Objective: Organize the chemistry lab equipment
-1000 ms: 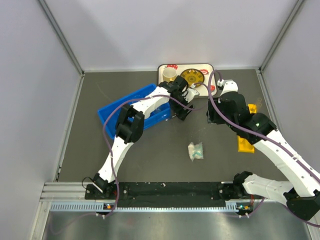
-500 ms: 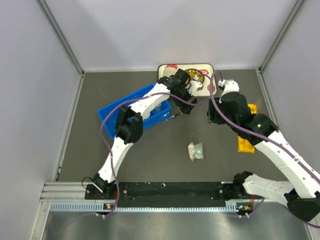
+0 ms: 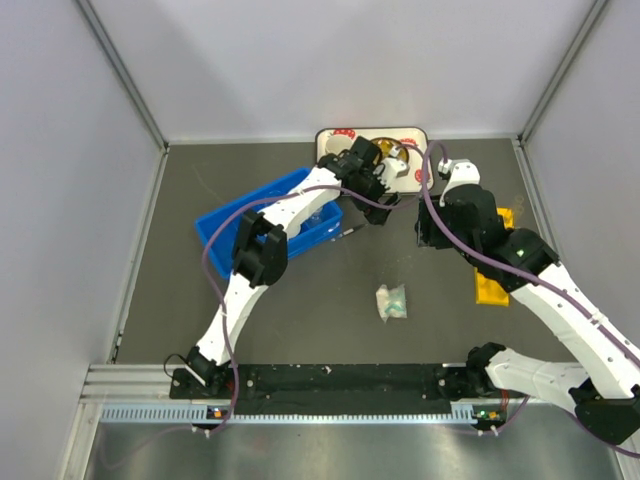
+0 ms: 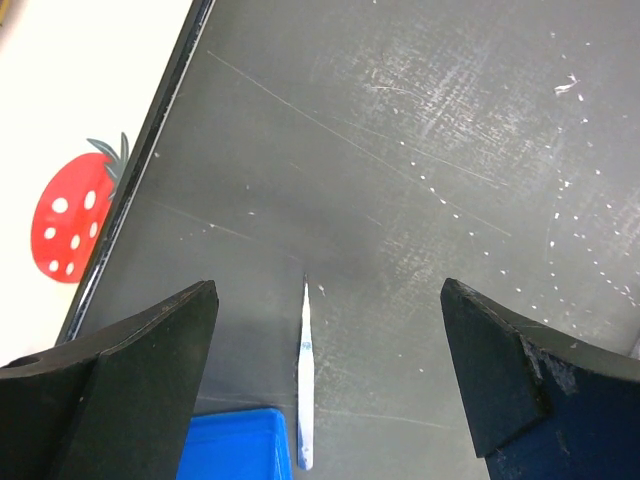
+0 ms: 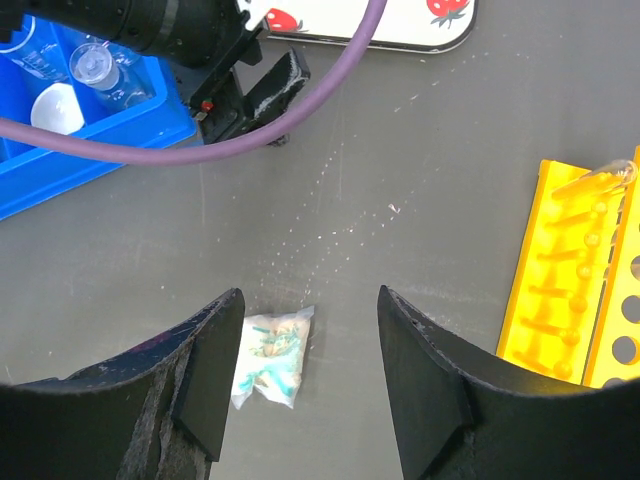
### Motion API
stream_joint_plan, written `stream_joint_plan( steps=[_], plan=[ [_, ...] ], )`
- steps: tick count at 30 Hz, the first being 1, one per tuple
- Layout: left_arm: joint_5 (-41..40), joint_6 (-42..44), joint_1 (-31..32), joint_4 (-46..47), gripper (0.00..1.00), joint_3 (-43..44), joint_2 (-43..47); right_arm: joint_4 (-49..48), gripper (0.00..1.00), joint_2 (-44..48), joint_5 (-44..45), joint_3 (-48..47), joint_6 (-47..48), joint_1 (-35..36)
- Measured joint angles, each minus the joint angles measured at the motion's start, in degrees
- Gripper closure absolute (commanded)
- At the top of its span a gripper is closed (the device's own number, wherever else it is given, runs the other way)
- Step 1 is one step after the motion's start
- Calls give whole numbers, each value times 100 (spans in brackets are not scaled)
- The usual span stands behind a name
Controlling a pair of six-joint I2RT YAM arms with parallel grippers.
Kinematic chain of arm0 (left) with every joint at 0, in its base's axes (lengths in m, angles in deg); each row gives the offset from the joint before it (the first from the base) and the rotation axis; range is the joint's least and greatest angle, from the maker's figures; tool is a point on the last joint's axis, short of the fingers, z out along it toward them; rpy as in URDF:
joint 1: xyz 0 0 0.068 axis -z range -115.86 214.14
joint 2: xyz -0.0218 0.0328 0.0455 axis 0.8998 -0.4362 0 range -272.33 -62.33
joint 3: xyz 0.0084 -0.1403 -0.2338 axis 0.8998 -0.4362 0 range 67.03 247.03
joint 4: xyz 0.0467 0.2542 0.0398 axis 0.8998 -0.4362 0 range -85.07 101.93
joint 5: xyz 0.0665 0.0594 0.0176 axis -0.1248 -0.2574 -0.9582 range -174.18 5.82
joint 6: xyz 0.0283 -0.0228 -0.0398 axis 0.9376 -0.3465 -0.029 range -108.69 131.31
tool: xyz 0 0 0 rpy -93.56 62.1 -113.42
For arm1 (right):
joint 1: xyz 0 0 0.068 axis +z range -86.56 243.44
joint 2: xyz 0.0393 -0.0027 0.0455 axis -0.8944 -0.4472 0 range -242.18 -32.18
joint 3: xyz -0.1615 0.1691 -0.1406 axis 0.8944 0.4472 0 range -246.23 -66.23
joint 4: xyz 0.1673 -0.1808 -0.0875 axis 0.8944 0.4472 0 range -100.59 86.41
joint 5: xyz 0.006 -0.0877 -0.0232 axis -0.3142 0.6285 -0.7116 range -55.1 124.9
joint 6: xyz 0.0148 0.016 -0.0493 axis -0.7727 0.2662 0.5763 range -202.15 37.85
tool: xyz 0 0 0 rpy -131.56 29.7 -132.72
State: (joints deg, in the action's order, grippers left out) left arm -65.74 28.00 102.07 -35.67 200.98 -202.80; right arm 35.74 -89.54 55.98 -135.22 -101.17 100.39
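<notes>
A pair of thin metal tweezers (image 4: 304, 375) lies flat on the dark table beside the blue bin's corner (image 4: 235, 445); the top view shows the pair (image 3: 348, 231) too. My left gripper (image 4: 327, 300) hovers near the tweezers, open wide, holding nothing. From above, the left gripper (image 3: 382, 200) is near the tray. The blue bin (image 5: 90, 140) holds small clear beakers (image 5: 95, 65) and a white dome (image 5: 58, 105). The white-and-teal packet (image 5: 270, 357) lies on the table under my right gripper (image 5: 310, 300), which is open and empty. Goggles are out of view.
A white strawberry tray (image 3: 330, 135) with the yellow plate (image 3: 397, 150) stands at the back. A yellow rack (image 5: 585, 280) on the right carries one tube (image 5: 600, 178). The left arm reaches over the blue bin (image 3: 225, 225). Walls close in both sides.
My left gripper has opened wider and moved from beside the bin's corner back towards the tray, leaving the thin tweezers on the table. The right arm has not moved.
</notes>
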Motion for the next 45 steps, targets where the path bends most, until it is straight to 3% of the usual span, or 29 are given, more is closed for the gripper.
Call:
stream_joint_plan(
  steps=[14,18,45],
  plan=[
    [-83,-26,-74,-55,6,15,-505,0,44,-2,-2,0,0,0],
    [-131,-31,-111,-52,19,-52,-505,-2,44,-13,-13,2,-2,0],
    [-157,-52,-142,428,72,-1202,37,-4,45,223,-308,225,-140,0]
  ],
)
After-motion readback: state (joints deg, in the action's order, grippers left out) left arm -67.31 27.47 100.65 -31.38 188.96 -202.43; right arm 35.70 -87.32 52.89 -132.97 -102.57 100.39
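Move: The slim pointed tool lies with its middle some 6 cm to the left hand's left, about 2 cm back and 7 cm below, its tip reaching up beside the hand's near left. The blue bin's middle is about 24 cm left of the hand and level with it; the strawberry tray is some 17 cm straight ahead, and the small packet is 20 cm back and 4 cm right. From the right hand the tool lies about 15 cm ahead, 19 cm left and 25 cm lower. The left hand sinks about 5 cm with its fingers wide open and pointing down to the right, then sinks a little more while sliding some 3 cm left, in over the pointed end of the slim tool, and easing slightly back at the last. From partway through the fingers narrow steadily to about a third open, one on either side of the tool near its tip, with no clear grip on it yet. ##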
